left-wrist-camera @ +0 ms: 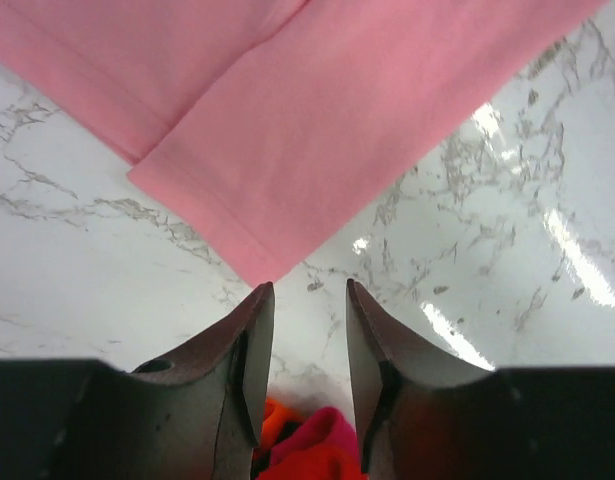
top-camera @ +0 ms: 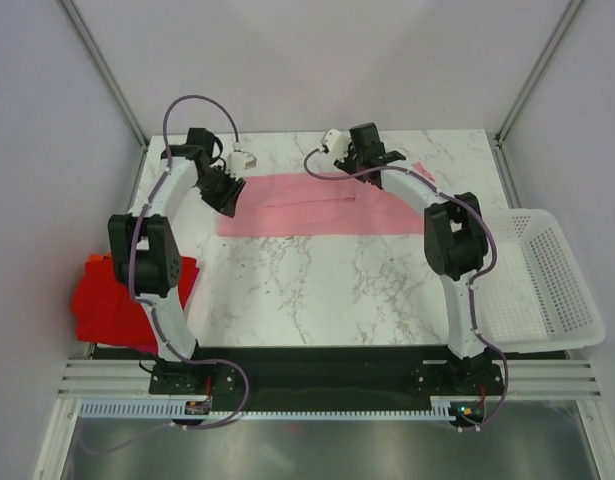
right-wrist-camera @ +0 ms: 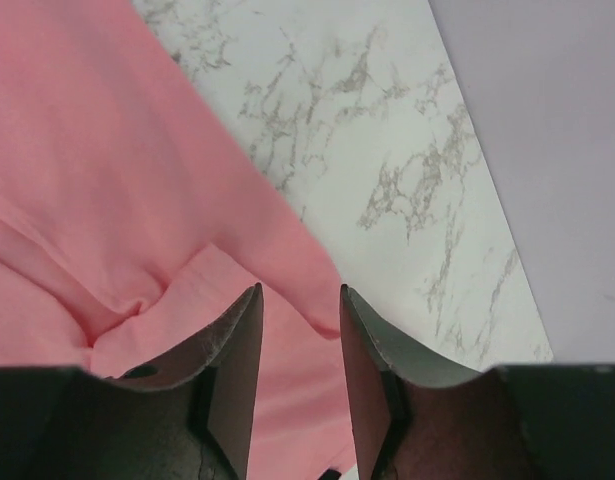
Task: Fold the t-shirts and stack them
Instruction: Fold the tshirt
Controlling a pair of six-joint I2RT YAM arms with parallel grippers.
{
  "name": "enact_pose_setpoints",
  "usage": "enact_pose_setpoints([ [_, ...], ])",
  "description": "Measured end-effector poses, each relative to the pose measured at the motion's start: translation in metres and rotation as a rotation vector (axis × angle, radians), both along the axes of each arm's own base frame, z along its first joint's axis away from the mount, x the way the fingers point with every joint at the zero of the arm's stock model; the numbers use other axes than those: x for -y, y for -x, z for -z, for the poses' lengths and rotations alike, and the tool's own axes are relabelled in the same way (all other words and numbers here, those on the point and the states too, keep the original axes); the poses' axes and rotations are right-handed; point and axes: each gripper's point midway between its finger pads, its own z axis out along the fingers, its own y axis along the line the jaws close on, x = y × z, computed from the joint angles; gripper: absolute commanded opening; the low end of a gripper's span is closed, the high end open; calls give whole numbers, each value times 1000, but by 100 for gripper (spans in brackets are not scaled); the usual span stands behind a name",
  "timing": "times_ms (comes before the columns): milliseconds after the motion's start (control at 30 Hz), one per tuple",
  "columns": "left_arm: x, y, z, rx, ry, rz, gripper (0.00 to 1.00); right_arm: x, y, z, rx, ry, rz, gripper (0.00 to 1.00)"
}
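The light pink t-shirt (top-camera: 317, 208) lies as a long flat band across the far middle of the table. My left gripper (top-camera: 227, 196) hovers at its left end. In the left wrist view this gripper (left-wrist-camera: 309, 292) is open just off a corner of the pink t-shirt (left-wrist-camera: 317, 110), with only marble between the fingertips. My right gripper (top-camera: 373, 162) is over the band's far right part. It (right-wrist-camera: 299, 292) is open above a rumpled fold of the pink t-shirt (right-wrist-camera: 107, 180), and the cloth lies loose under it. A bright red folded t-shirt (top-camera: 117, 300) with an orange one (top-camera: 97, 260) under it sits at the left edge.
A white perforated basket (top-camera: 547, 285) stands at the right edge of the marble table (top-camera: 327, 290). The right arm's elbow (top-camera: 457, 235) hangs over the pink band's right end. Red and orange cloth (left-wrist-camera: 307, 450) shows low between my left fingers. Grey walls close the far side.
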Motion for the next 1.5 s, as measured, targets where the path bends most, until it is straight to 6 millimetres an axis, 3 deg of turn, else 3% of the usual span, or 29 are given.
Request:
enact_pose_setpoints([
  [133,-9,25,-8,46,-61,167,41,18,9,-14,23,-7,65,45],
  [300,-25,40,27,-17,-152,310,39,33,21,-40,62,-29,110,45],
  [400,-28,39,44,-50,-171,343,38,35,27,-46,69,-28,115,45],
  [667,-26,27,65,-62,-184,357,40,42,42,-36,37,-11,117,45],
  [1000,-23,18,70,-42,-210,365,38,45,50,-26,9,5,116,45],
  [1333,-31,12,68,-28,-260,356,45,49,60,-21,-7,15,116,45],
  [1500,-31,13,77,-46,-260,358,43,49,60,-21,-8,15,116,45],
])
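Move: The near-left corner of the folded pink t-shirt lies about 3 cm back, 4 cm left and 8 cm below the left hand; the red cloth pile sits some 22 cm back and 22 cm left of that hand. From the right hand, the shirt's near-right corner is roughly 18 cm to the right, 16 cm back and 8 cm down, and the black label on its right end is about 16 cm right and 6 cm back. Down onto the near-left corner of the shirt goes the left hand, after lifting a little and swinging back and left about 5 cm; it then eases forward some 3 cm while sinking and turns about 20 degrees clockwise, open fingertips straddling the corner at table level. The open right hand rises over the shirt and dips again, drawing back about 6 cm and right about 5 cm, towards the shirt's right end. ##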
